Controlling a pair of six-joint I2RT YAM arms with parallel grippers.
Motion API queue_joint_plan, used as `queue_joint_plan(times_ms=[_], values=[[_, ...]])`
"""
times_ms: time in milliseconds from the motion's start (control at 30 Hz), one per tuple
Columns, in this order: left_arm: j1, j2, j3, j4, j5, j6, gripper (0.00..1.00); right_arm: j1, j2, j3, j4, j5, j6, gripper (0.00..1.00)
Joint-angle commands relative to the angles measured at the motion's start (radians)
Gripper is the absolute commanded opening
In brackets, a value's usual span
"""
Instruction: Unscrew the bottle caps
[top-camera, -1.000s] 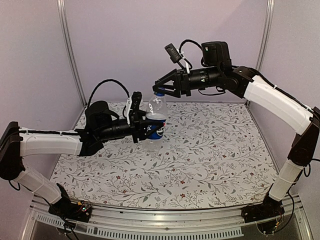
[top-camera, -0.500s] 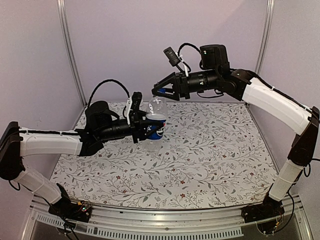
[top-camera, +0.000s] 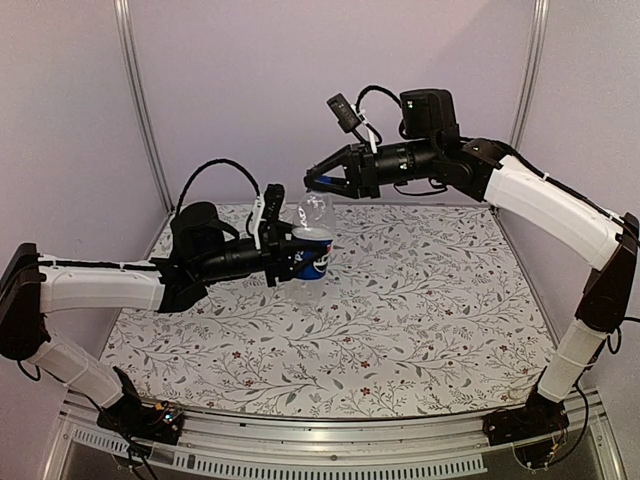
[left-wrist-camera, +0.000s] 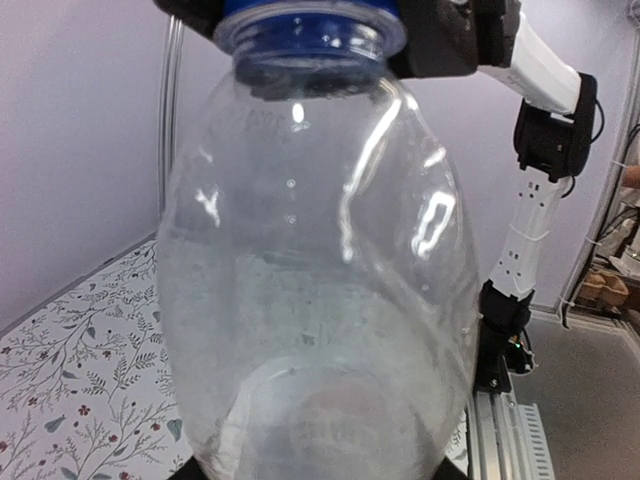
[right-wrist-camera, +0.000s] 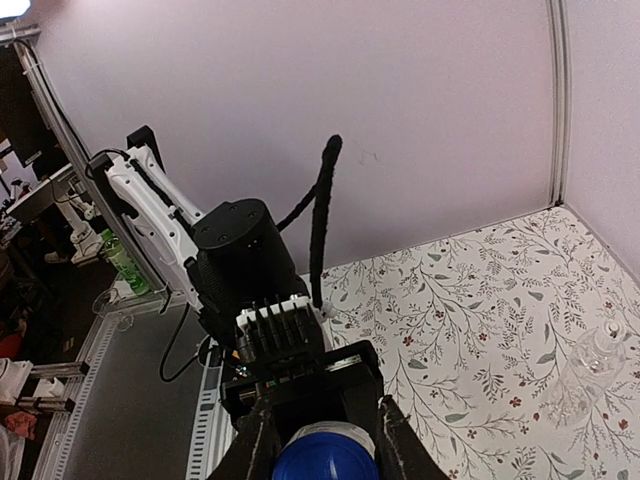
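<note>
The Pepsi bottle stands upright above the table, and my left gripper is shut on its labelled middle from the left. In the left wrist view the bottle's clear body fills the frame. The blue cap sits on its neck. My right gripper reaches in from the right at neck height. In the right wrist view my right gripper is shut on the blue cap, one finger on each side. A clear, unlabelled bottle lies on the table at the right edge; its cap cannot be made out.
The table has a floral cloth. Purple walls with metal posts close the back and sides. An aluminium rail runs along the near edge between the arm bases.
The right gripper's jaws, which stood apart around the bottle's top, have closed on the blue cap. The left arm and the bottle have not moved.
</note>
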Motion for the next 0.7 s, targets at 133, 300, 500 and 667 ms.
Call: queue_joint_plan(times_ms=[133, 300, 500, 667], values=[[-0.011, 0.011, 0.004, 0.113, 0.306, -0.018, 0.4, 0.006, -0.02, 0.01, -0.081, -0.204, -0.194, 0.01], [-0.011, 0.032, 0.027, 0.149, 0.505, -0.073, 0.4, 0.005, 0.018, 0.069, -0.193, -0.379, -0.341, 0.03], [-0.011, 0.066, 0.043, 0.212, 0.633, -0.146, 0.39, 0.005, 0.072, 0.133, -0.264, -0.509, -0.429, 0.06], [-0.011, 0.07, 0.042, 0.221, 0.63, -0.157, 0.39, 0.006, 0.088, 0.145, -0.263, -0.525, -0.425, 0.12]])
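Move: Around the Pepsi bottle's middle the left hand is already closed, with the blue cap about 12 cm above it and 1 cm ahead, neither left nor right. The right hand already holds that cap between its fingers; the bottle's middle lies some 10 cm below it and 1 cm back, level with it sideways. The clear bottle stands about 25 cm ahead of the left hand, 7 cm to its left and 19 cm lower. Twisting against each other on the Pepsi bottle, both hands keep their grips and travel back together about 7 cm at nearly constant height, away from the clear bottle. The left hand turns the body clockwise by nearly 30 degrees while the right, still pinching the cap, turns about as far counter-clockwise, the loosening way. ##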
